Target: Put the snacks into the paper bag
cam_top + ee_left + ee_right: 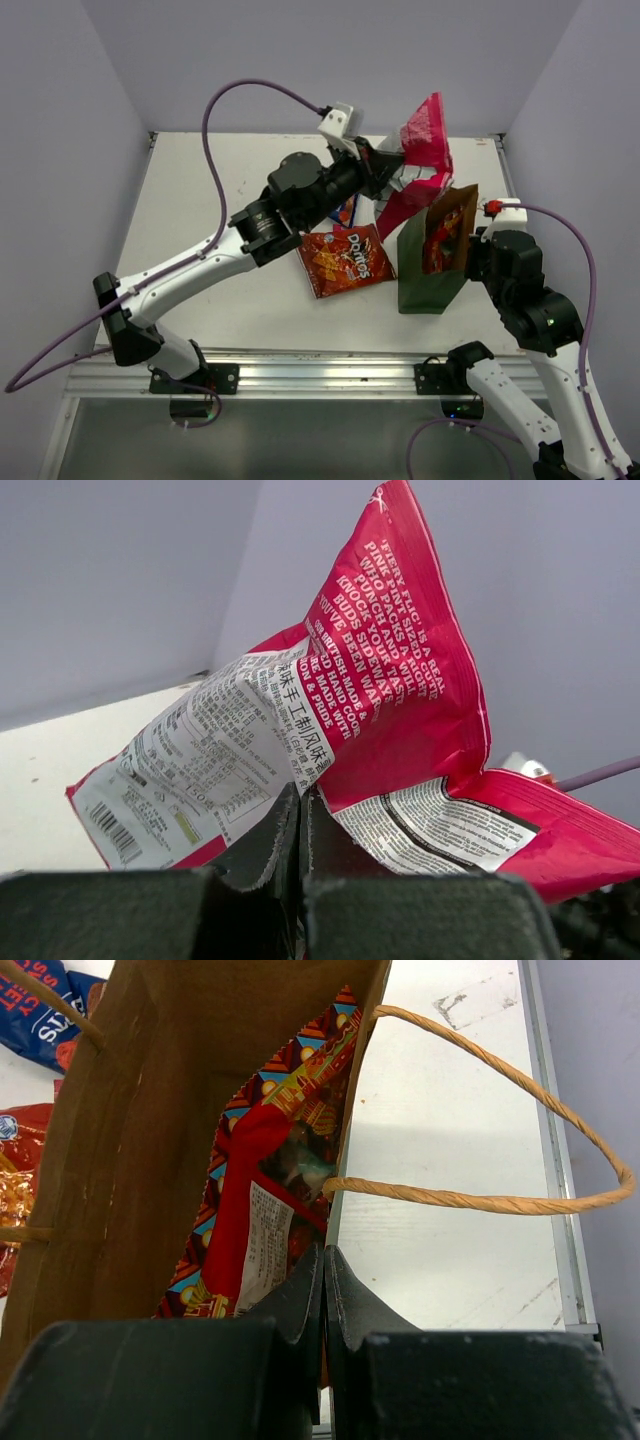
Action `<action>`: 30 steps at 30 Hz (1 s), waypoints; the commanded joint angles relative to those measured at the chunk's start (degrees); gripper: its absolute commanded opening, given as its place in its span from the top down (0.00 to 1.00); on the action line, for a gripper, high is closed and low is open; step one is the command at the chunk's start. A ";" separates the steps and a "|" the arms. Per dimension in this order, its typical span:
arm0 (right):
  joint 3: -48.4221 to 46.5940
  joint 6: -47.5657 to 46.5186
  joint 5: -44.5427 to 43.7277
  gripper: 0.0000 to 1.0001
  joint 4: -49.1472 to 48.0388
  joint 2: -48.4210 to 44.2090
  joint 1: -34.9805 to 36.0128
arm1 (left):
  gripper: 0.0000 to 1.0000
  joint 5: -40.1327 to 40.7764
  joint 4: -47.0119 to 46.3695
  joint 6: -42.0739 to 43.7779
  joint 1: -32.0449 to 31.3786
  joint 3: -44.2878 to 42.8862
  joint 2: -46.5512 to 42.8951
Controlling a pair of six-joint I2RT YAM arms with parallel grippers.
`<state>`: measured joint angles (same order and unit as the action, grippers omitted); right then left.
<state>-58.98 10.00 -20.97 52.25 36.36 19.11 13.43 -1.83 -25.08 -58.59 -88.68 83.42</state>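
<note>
My left gripper is shut on the middle of the large pink-white packet, which it holds in the air behind and above the paper bag. In the left wrist view the packet fans out from the closed fingertips. The dark green bag stands open with a red patterned packet inside. My right gripper is shut on the bag's right wall, beside a rope handle. The red Doritos bag lies flat, left of the paper bag. A blue bag peeks from under the left arm.
The left arm stretches diagonally over the table's middle. The table's right edge and the back wall stand close behind the paper bag. An aluminium rail runs along the near edge.
</note>
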 commanded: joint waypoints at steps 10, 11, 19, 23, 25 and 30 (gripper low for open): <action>0.27 -1.03 1.81 1.00 -1.10 0.12 0.05 | 1.00 -18.96 -14.08 -1.02 -4.78 -33.83 17.21; 0.27 -0.95 1.81 1.00 -1.10 -0.06 0.13 | 1.00 -19.75 -15.13 -1.89 -4.78 -34.36 17.74; 0.27 -1.12 1.99 1.00 -1.10 -0.41 0.05 | 1.00 -20.90 -17.33 -2.60 -4.34 -25.24 17.32; 0.27 -1.12 2.08 1.00 -1.10 -0.50 0.05 | 1.00 -24.32 -26.81 -8.13 -1.98 -13.29 14.67; 0.27 -1.03 1.99 1.00 -1.10 -0.50 0.13 | 1.00 -26.61 -28.66 -10.33 -0.22 -9.15 14.32; 0.27 -1.12 1.99 1.00 -1.10 -0.32 0.05 | 1.00 -27.58 -30.34 -11.04 0.49 -2.04 13.70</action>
<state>-58.89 9.89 -19.99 52.16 36.21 19.11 -11.84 -22.20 -33.69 -58.13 -92.92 100.60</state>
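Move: The left hand already holds the pink packet high. The paper bag's middle lies about 14 cm to its right, 3 cm nearer and 31 cm down; the Doritos are 4 cm to its left and 3 cm back, the blue packet 7 cm left and 11 cm ahead, both some 44 cm down. From the right hand, at the bag's right rim, the bag's middle is about 4 cm left, 3 cm ahead, 13 cm below. Left arm swings the pink packet right and up about 15 cm, then down 18 over the paper bag. ##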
